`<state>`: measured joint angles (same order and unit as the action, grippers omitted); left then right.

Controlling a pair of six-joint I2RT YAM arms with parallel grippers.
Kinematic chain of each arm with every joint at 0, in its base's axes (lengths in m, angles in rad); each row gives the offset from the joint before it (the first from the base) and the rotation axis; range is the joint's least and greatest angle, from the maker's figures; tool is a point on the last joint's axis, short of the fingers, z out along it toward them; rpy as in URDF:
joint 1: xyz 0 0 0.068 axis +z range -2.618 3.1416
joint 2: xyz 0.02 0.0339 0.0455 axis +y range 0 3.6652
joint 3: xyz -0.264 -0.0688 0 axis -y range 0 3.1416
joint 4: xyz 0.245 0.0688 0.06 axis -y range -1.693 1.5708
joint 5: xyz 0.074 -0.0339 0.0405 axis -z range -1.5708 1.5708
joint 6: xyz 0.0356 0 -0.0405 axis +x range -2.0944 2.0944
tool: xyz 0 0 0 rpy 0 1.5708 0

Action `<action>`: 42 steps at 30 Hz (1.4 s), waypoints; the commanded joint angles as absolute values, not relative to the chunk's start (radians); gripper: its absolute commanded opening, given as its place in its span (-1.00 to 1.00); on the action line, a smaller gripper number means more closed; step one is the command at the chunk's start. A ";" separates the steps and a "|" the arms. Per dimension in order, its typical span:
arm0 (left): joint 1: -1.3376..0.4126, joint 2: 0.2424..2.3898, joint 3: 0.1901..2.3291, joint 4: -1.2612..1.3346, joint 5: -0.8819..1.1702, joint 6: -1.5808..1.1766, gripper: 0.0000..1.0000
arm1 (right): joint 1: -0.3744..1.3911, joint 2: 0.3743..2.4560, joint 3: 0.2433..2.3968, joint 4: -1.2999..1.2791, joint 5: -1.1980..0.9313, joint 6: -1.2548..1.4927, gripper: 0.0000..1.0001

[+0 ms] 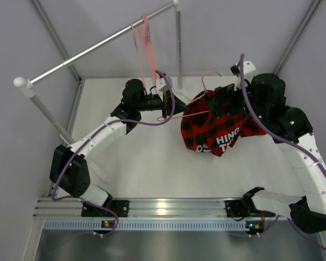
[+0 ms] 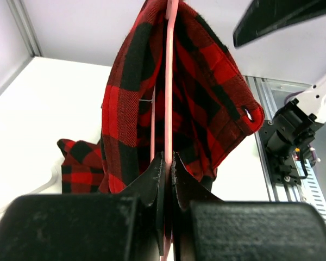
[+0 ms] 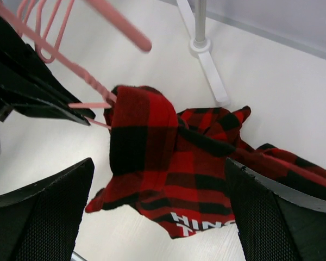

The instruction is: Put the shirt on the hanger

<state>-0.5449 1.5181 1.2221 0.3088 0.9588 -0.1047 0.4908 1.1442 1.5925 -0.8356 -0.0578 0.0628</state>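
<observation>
The red-and-black plaid shirt [image 1: 217, 128] with white lettering is draped over one end of the pink wire hanger [image 1: 198, 113], and its lower part sags to the table. My left gripper [image 2: 168, 163] is shut on the hanger's wire [image 2: 169, 81], holding it above the table left of the shirt [image 2: 201, 92]. My right gripper [image 3: 160, 217] stands wide open just above the shirt [image 3: 168, 168], with nothing between its fingers. In the top view it [image 1: 224, 98] hovers at the shirt's far edge, near the hanger's hook.
A white clothes rail [image 1: 98, 46] crosses the back left, with more pink hangers [image 1: 144, 38] hanging from it. Its post foot [image 3: 206, 54] rests on the table behind the shirt. Grey walls enclose the table [image 1: 146, 163].
</observation>
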 commanded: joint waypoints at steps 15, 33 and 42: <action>-0.561 1.583 1.235 0.600 0.950 -0.258 -1.00 | 0.502 1.037 1.384 -0.410 -0.137 0.106 0.99; -0.598 1.598 1.232 0.580 0.884 -0.230 -1.00 | 0.600 1.206 1.434 -0.287 0.222 0.112 -0.73; -0.615 1.576 1.210 0.507 0.897 -0.224 -0.36 | 0.612 1.201 1.428 -0.287 0.316 0.055 -1.00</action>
<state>-0.6052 1.6070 1.2221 0.5133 0.9009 -0.2394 0.5934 1.2152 1.3865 -0.3740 0.2596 0.0799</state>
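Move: The hanger's neck, with the shirt's collar bunched on it, lies about 7 cm ahead of my open right hand, 5 cm to its left and about level. The hook rises some 5 cm above the neck. Most of the shirt hangs about 15 cm below this hand and 5 cm ahead. My left hand already grips the hanger's left shoulder; from it the neck is roughly 8 cm right, 2 cm ahead and 4 cm up. I back my open right hand off some 2 cm and dip it a little, then swing it forward about 9 cm and left past the hook, tipping the fingers up, and pinch the hanger's neck together with the collar. Meanwhile my left hand feeds the hanger about 3 cm to the right into the shirt, and at the very end its fingers begin to open. ##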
